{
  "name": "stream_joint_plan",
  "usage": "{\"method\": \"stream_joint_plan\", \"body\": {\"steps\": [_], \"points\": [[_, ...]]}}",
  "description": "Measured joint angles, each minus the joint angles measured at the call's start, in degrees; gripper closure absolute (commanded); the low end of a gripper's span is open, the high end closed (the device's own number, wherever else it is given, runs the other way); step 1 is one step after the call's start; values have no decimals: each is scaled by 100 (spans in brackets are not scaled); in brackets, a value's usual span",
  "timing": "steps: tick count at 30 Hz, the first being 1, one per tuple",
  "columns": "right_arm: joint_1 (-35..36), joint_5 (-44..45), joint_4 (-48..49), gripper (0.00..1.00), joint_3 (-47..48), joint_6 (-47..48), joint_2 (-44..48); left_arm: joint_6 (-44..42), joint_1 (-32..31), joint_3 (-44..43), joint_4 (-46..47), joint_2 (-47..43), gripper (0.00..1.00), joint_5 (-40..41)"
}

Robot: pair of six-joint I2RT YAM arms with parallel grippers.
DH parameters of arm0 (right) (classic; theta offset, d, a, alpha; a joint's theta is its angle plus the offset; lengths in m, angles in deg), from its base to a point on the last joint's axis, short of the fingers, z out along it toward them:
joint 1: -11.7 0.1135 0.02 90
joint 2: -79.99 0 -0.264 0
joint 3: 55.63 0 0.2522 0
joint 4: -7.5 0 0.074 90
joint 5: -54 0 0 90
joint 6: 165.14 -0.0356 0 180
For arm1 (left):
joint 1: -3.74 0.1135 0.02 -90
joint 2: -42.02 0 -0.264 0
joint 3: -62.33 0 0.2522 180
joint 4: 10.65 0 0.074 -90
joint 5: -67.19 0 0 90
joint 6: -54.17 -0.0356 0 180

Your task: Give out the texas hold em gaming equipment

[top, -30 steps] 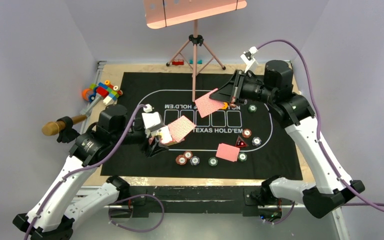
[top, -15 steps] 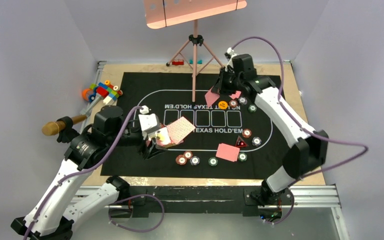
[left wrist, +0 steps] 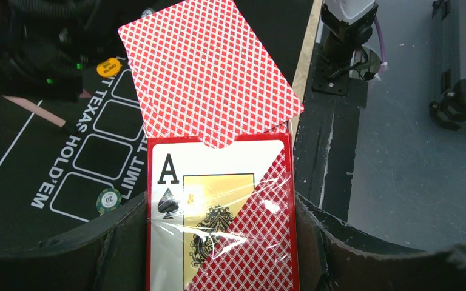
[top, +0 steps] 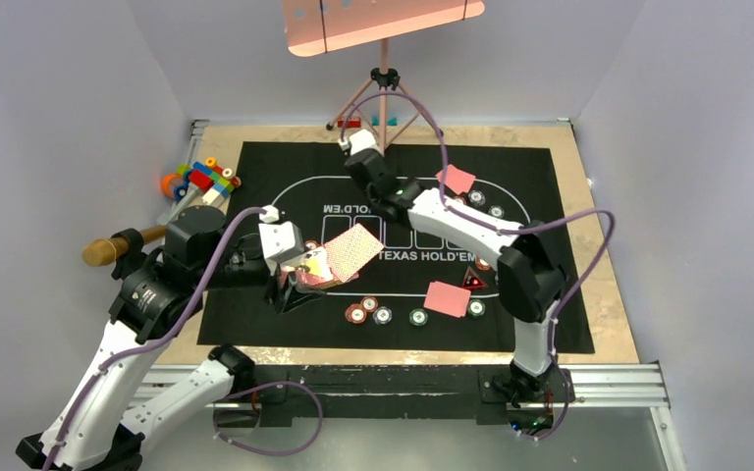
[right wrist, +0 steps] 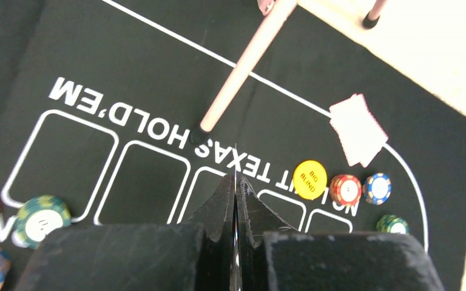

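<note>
My left gripper (left wrist: 218, 242) is shut on a red card box (left wrist: 218, 212) showing an ace of spades. Red-backed cards stick out of its top. That gripper (top: 304, 275) hovers over the mat's near left. My right gripper (right wrist: 235, 179) is shut, with a card's thin edge showing between its fingers. It (top: 385, 201) hangs over the far middle boxes. Two cards (top: 455, 180) lie far right, by a yellow button (right wrist: 310, 179) and chips (right wrist: 346, 189). More cards (top: 447, 298), a triangle (top: 472, 281) and chips (top: 369, 310) lie near.
A pink tripod (top: 383, 108) stands at the back, one leg (right wrist: 243, 66) planted on the black mat (top: 275, 177) just beyond my right fingertips. Toy blocks (top: 201, 179) and a wooden-handled tool (top: 118, 247) lie off the mat at the left.
My right arm has swung from the far right to the far middle, carrying its card and uncovering the two cards at the far right. The left arm has barely shifted.
</note>
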Motion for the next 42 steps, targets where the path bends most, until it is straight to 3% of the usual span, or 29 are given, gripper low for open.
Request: {"method": "stream_joint_plan", "body": {"steps": [11, 26, 28, 34, 42], "points": [[280, 1482, 710, 100, -11, 903, -1108, 107, 0, -125, -31, -15, 100, -140], [691, 1528, 356, 100, -15, 258, -1738, 118, 0, -125, -109, 44, 100, -192], [745, 1392, 297, 92, -15, 131, -1766, 118, 0, -125, -109, 66, 100, -221], [774, 800, 297, 58, -221, -136, -1768, 116, 0, -127, -120, 94, 100, -269], [717, 369, 485, 41, -442, -369, -1580, 114, 0, -155, -133, 101, 100, -271]]}}
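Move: The right hand holds a single card, seen edge-on, high over the mat; the spot for it, between the second and third card slots from the left, lies about 20 cm below, some 3 cm back and 2 cm left. The tripod pole's foot is about 7 cm beyond that spot, the yellow big blind disc 12 cm to its right and 6 cm farther out, the green chips 10 cm to its left and 3 cm nearer. From the left hand the spot is about 27 cm ahead, 12 cm right and 33 cm below. The right hand carries the card down some 15 cm towards the row of slots, at first easing slightly forward while its left side rolls down about 20 degrees, then drawing back and to the left as it sinks, to end about 4 cm nearer and 4 cm farther left, with roughly half the roll undone. Low over the mat, its shut fingers part to about half open and let go of the card, staying just above it. ##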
